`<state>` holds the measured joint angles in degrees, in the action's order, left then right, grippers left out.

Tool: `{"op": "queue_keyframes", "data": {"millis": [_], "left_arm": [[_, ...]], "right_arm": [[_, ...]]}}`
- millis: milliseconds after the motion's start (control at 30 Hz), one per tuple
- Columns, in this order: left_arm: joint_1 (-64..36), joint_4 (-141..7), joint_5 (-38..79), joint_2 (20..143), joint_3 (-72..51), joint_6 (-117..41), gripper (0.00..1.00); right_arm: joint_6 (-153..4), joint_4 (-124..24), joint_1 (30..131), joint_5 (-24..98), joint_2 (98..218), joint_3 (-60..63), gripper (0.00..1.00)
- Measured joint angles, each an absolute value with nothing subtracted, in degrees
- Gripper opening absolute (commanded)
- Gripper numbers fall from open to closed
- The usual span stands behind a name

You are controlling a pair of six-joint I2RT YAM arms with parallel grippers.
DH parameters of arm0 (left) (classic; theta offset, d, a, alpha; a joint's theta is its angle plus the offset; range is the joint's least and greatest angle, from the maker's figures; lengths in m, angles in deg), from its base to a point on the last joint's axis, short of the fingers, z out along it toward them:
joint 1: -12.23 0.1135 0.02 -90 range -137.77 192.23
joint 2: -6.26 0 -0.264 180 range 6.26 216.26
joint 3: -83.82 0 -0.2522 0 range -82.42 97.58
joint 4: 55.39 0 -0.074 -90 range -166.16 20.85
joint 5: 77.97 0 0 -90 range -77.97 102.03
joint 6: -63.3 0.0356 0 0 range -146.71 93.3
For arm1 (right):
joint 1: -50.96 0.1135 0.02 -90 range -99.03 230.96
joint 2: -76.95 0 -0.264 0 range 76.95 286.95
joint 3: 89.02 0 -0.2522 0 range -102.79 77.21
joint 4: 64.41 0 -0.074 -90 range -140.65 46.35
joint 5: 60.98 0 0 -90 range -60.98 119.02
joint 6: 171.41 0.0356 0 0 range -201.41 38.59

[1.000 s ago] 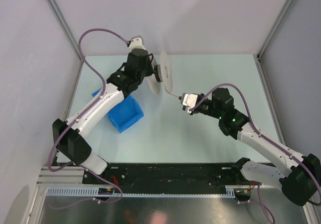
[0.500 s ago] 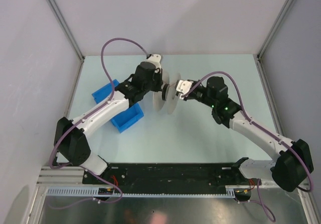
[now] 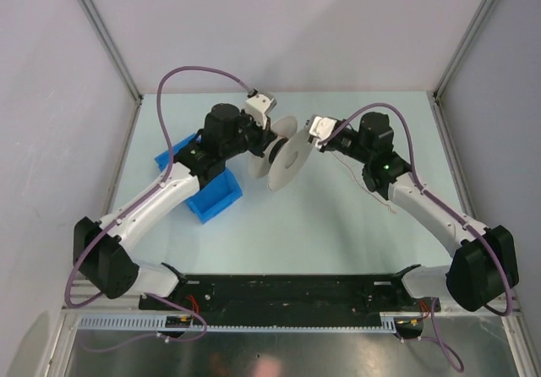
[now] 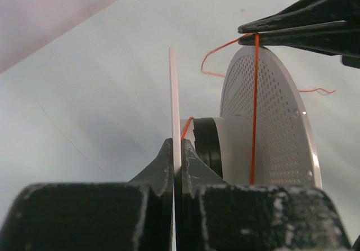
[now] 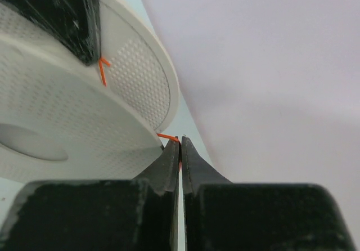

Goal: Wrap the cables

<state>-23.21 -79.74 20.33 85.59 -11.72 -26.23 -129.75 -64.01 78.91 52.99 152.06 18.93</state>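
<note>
A grey-white spool (image 3: 284, 154) hangs above the table, tilted, with my left gripper (image 3: 269, 143) shut on its thin flange (image 4: 174, 93). In the left wrist view the flange sits edge-on between my left gripper's (image 4: 177, 148) fingers. The cable, a thin reddish-orange wire (image 4: 255, 104), runs from the spool's hub over the perforated flange (image 4: 281, 133) to my right gripper (image 4: 246, 33). My right gripper (image 5: 180, 143) is shut on the wire (image 5: 166, 136) right beside the spool's rim (image 5: 140, 149). In the top view my right gripper (image 3: 316, 130) is at the spool's right edge, and loose wire (image 3: 372, 189) trails on the table under the right arm.
A blue bin (image 3: 210, 194) stands on the table under the left forearm, with another blue piece (image 3: 172, 154) behind it. Grey walls and metal posts (image 3: 110, 47) enclose the table. A black rail (image 3: 279, 291) runs along the near edge.
My right gripper has swung from the spool's near right side up and back to its far right edge, with the wire in it. The left gripper has shifted and turned the spool.
</note>
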Motion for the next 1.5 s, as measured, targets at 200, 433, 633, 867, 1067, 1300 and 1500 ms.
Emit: {"op": "queue_keyframes", "data": {"millis": [200, 433, 633, 867, 1067, 1300, 1500], "left_arm": [[-21.2, -78.7, 27.3, 82.8, -11.7, -24.4, 0.0], [-18.3, -84.5, 34.8, 80.6, -8.3, -24.8, 0.0], [-13.8, -86.5, 37.6, 81.3, 2.2, -30.9, 0.0], [-12.3, -86.3, 37.5, 82.6, 11.5, -35.7, 0.0], [-12.3, -87.1, 36.0, 84.9, 16.4, -40.3, 0.0], [-12.2, -88.2, 34.5, 87.2, 25.8, -45.8, 0.0], [-12.2, -87.0, 32.3, 87.1, 30.9, -51.0, 0.0]], "right_arm": [[-125.4, -60.9, 71.3, 56.8, 152.2, 18.7, 0.22], [-120.4, -57.6, 62.9, 55.9, 152.2, 17.9, 0.51], [-116.3, -51.7, 61.2, 57.0, 151.6, 17.6, 0.84], [-111.4, -44.5, 60.7, 61.1, 148.3, 18.3, 0.99], [-105.4, -45.1, 60.7, 65.2, 143.5, 23.0, 0.99], [-104.9, -45.3, 61.8, 68.2, 143.0, 23.2, 0.99], [-103.5, -47.4, 67.8, 68.6, 143.0, 24.3, 0.99]]}}
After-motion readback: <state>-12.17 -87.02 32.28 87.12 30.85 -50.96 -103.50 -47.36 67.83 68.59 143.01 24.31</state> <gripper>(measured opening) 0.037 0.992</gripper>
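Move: Pinched at the rim by the left hand, the cable spool has its middle about 5 cm to that hand's right, 1 cm ahead and 4 cm below; the blue bin stands roughly 20 cm to that hand's left, 3 cm farther out and 24 cm below. The orange cable is right at the right hand's closed fingertips, with the spool's middle some 8 cm left of that hand, 3 cm back and 6 cm below. Opening wide, the right fingers let go of the cable as the hand pulls away from the spool, about 11 cm right and a little forward, then draws back, sinks some 5 cm with fingertips tipping down, and swings partly back left. The left hand keeps its pinch on the rim and lifts the spool about 30 cm, slightly back and left, rolling its left side down some 35 degrees. ##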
